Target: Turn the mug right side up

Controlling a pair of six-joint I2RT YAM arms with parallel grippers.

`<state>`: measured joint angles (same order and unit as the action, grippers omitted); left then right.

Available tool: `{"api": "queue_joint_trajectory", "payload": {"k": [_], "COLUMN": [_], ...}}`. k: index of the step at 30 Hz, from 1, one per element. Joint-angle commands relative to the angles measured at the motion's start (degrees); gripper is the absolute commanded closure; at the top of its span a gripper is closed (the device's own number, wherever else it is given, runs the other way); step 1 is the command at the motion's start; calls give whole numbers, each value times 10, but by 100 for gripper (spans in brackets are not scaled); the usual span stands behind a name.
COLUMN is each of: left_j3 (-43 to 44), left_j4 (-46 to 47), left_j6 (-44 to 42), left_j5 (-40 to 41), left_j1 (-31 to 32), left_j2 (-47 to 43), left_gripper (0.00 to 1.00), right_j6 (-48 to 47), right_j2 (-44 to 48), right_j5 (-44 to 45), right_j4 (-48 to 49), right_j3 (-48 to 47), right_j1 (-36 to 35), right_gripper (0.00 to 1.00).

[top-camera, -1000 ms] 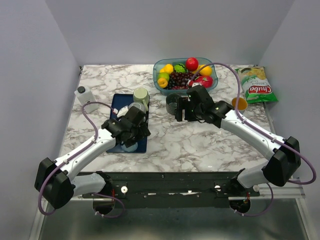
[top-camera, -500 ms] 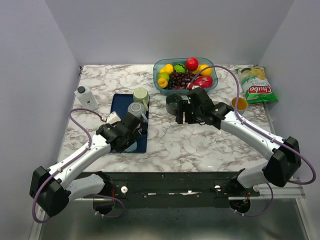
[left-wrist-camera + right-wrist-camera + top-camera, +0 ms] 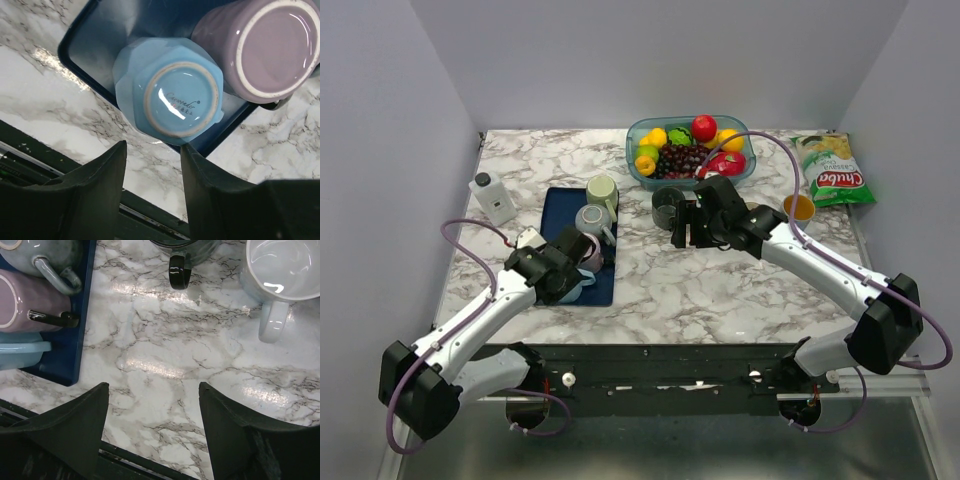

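Note:
A light blue mug [image 3: 170, 97] stands upside down at the near end of the navy tray [image 3: 95, 30], its base facing the left wrist camera. A purple mug [image 3: 270, 47], also upside down, stands right beside it. My left gripper [image 3: 152, 150] hovers above the blue mug's near edge, jaws partly apart with nothing between them. In the top view the left gripper [image 3: 570, 275] covers most of the blue mug. My right gripper [image 3: 152, 390] is open over bare marble, with nothing between its fingers.
Further back on the tray [image 3: 560, 205] are a grey-blue mug [image 3: 592, 218] and a green mug [image 3: 603, 190]. A black mug [image 3: 182, 250] and an upright white mug [image 3: 280, 265] stand right of the tray. Fruit bowl [image 3: 690, 150], chips bag [image 3: 832, 172], orange cup [image 3: 799, 208] and white bottle [image 3: 492, 197] ring the back.
My left arm has drawn back toward the near left, from over the tray's middle to its near end, and its jaws have narrowed. The right arm has hardly moved.

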<state>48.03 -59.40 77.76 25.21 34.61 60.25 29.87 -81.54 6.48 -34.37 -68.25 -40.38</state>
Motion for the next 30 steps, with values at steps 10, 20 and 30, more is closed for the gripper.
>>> {"api": "queue_joint_trajectory", "payload": {"k": [10, 20, 30], "left_j3": [-34, 5, 87], "left_j4": [88, 39, -37], "left_j6": [-10, 188, 278], "left_j5": [-68, -30, 10], "left_j1": [-22, 1, 5], "left_j2": [-46, -10, 120], "left_gripper": [19, 13, 11], "right_j6": [4, 3, 5], "right_j2": [19, 35, 78], "right_j5": [-11, -16, -24], "right_j4": [5, 4, 14], "right_j3": [10, 20, 67], "right_j1": [3, 2, 4], "right_gripper": [21, 21, 21]}}
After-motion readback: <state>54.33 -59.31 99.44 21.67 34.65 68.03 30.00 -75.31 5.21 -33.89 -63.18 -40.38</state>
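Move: The upside-down light blue mug, at the near end of the tray, lies about 4 cm ahead of the left hand and 1 cm to its left, its middle some 5 cm lower. The purple mug stands about 13 cm ahead and 3 cm to the right of this hand; the grey mug is some 8 cm beyond the purple one, both about as low. From the right hand the blue mug lies roughly 28 cm to the left, 3 cm back and 11 cm below. After a brief drift of about 1 cm left, the half-closed left hand swings back to the right by some 4 cm and works about 3 cm forward and a little up, coming round beside the blue mug's right, handle side, its fingers opening wide and coming clear of the mug. Meanwhile the wrist tilts the fingertips to the right, then turns nearly 20 degrees counter-clockwise so the open fingers face more towards the blue mug, while late on the empty right hand, still open, eases back about 2 cm. ##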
